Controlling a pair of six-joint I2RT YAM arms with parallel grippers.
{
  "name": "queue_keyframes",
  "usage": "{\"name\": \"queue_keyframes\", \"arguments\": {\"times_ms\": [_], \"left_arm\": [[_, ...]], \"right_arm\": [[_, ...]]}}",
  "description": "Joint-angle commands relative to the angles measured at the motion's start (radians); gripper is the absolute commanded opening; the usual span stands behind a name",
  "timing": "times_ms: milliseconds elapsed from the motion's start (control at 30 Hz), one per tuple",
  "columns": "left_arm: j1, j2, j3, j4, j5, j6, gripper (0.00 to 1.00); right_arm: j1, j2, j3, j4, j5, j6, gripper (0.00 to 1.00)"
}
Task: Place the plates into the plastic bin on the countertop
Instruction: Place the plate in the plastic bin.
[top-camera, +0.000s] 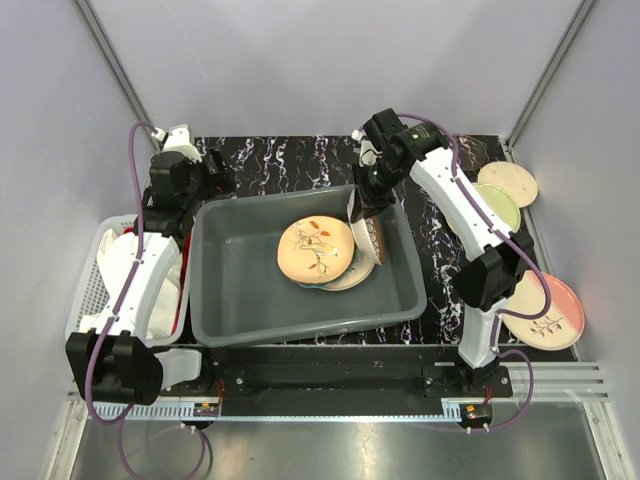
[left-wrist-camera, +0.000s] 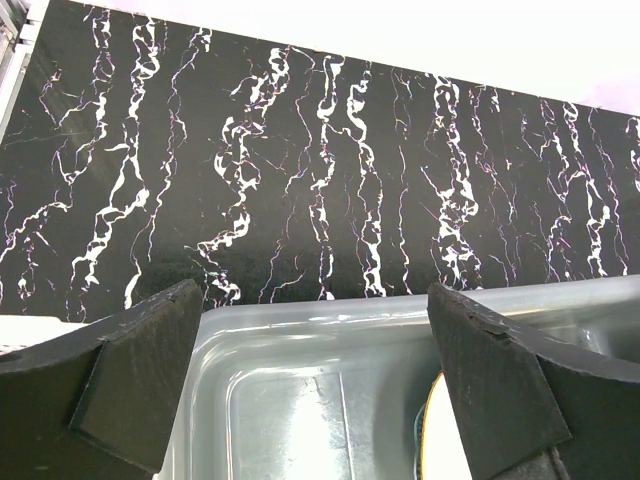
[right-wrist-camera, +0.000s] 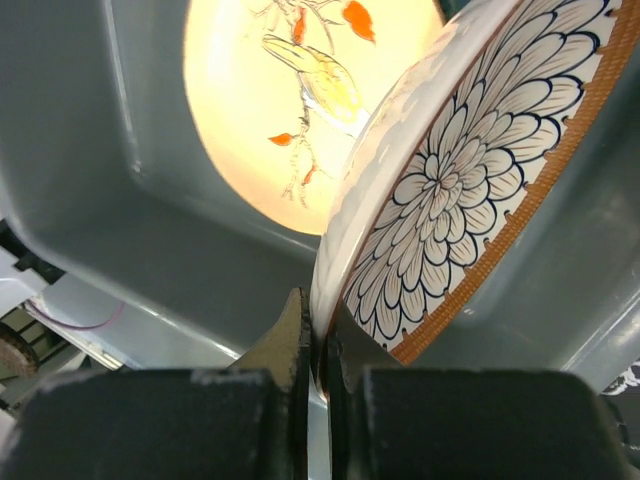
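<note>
The grey plastic bin stands on the black veined countertop. A peach plate with leaf sprigs lies in it on top of other plates. My right gripper reaches down into the bin's far right part, shut on the rim of a cream plate with dark petal pattern and orange woven border, held on edge and tilted. In the right wrist view the gripper pinches that rim, the peach plate behind it. My left gripper hangs open over the bin's far left corner, holding nothing.
Three more plates lie on the countertop right of the bin: a cream one, a green one and a pink-rimmed one with sprigs. A white mesh basket with cloth stands left of the bin, under my left arm.
</note>
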Motion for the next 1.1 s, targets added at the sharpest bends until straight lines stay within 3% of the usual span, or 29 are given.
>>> {"name": "queue_keyframes", "arguments": {"times_ms": [0, 433, 800, 1067], "left_arm": [[-0.004, -0.031, -0.005, 0.054, -0.002, 0.015, 0.99], [-0.004, -0.034, -0.006, 0.05, -0.001, 0.018, 0.99], [-0.004, -0.036, -0.012, 0.047, -0.001, 0.02, 0.99], [-0.004, -0.032, -0.014, 0.047, -0.001, 0.021, 0.99]], "right_arm": [[-0.002, -0.062, -0.042, 0.102, 0.019, -0.046, 0.0], [-0.002, -0.054, -0.168, 0.209, 0.124, -0.043, 0.0], [-0.002, -0.04, -0.154, 0.22, 0.112, -0.024, 0.42], [-0.002, -0.051, -0.163, 0.235, 0.086, -0.01, 0.58]]}}
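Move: Inside the bin's far right part, the right hand already holds the flower-patterned plate by its rim. The bird plate, top of the stack it is bound for, has its middle about 8 cm left, 9 cm back and 15 cm below. The blue-rimmed plate beneath peeks out some 3 cm left, 12 cm back; the bin's right wall stands about 11 cm right, 9 cm back. From the idle left hand the bird plate lies about 19 cm right, 17 cm back. Lowering the upright flower-patterned plate about 5 cm beside the right edge of the stack, the right hand drifts a centimetre to its right and forward and rolls only slightly. It then stops sinking and opens its fingers from nearly shut to about half, easing some 2 cm farther forward as the pinch on the rim ends. ##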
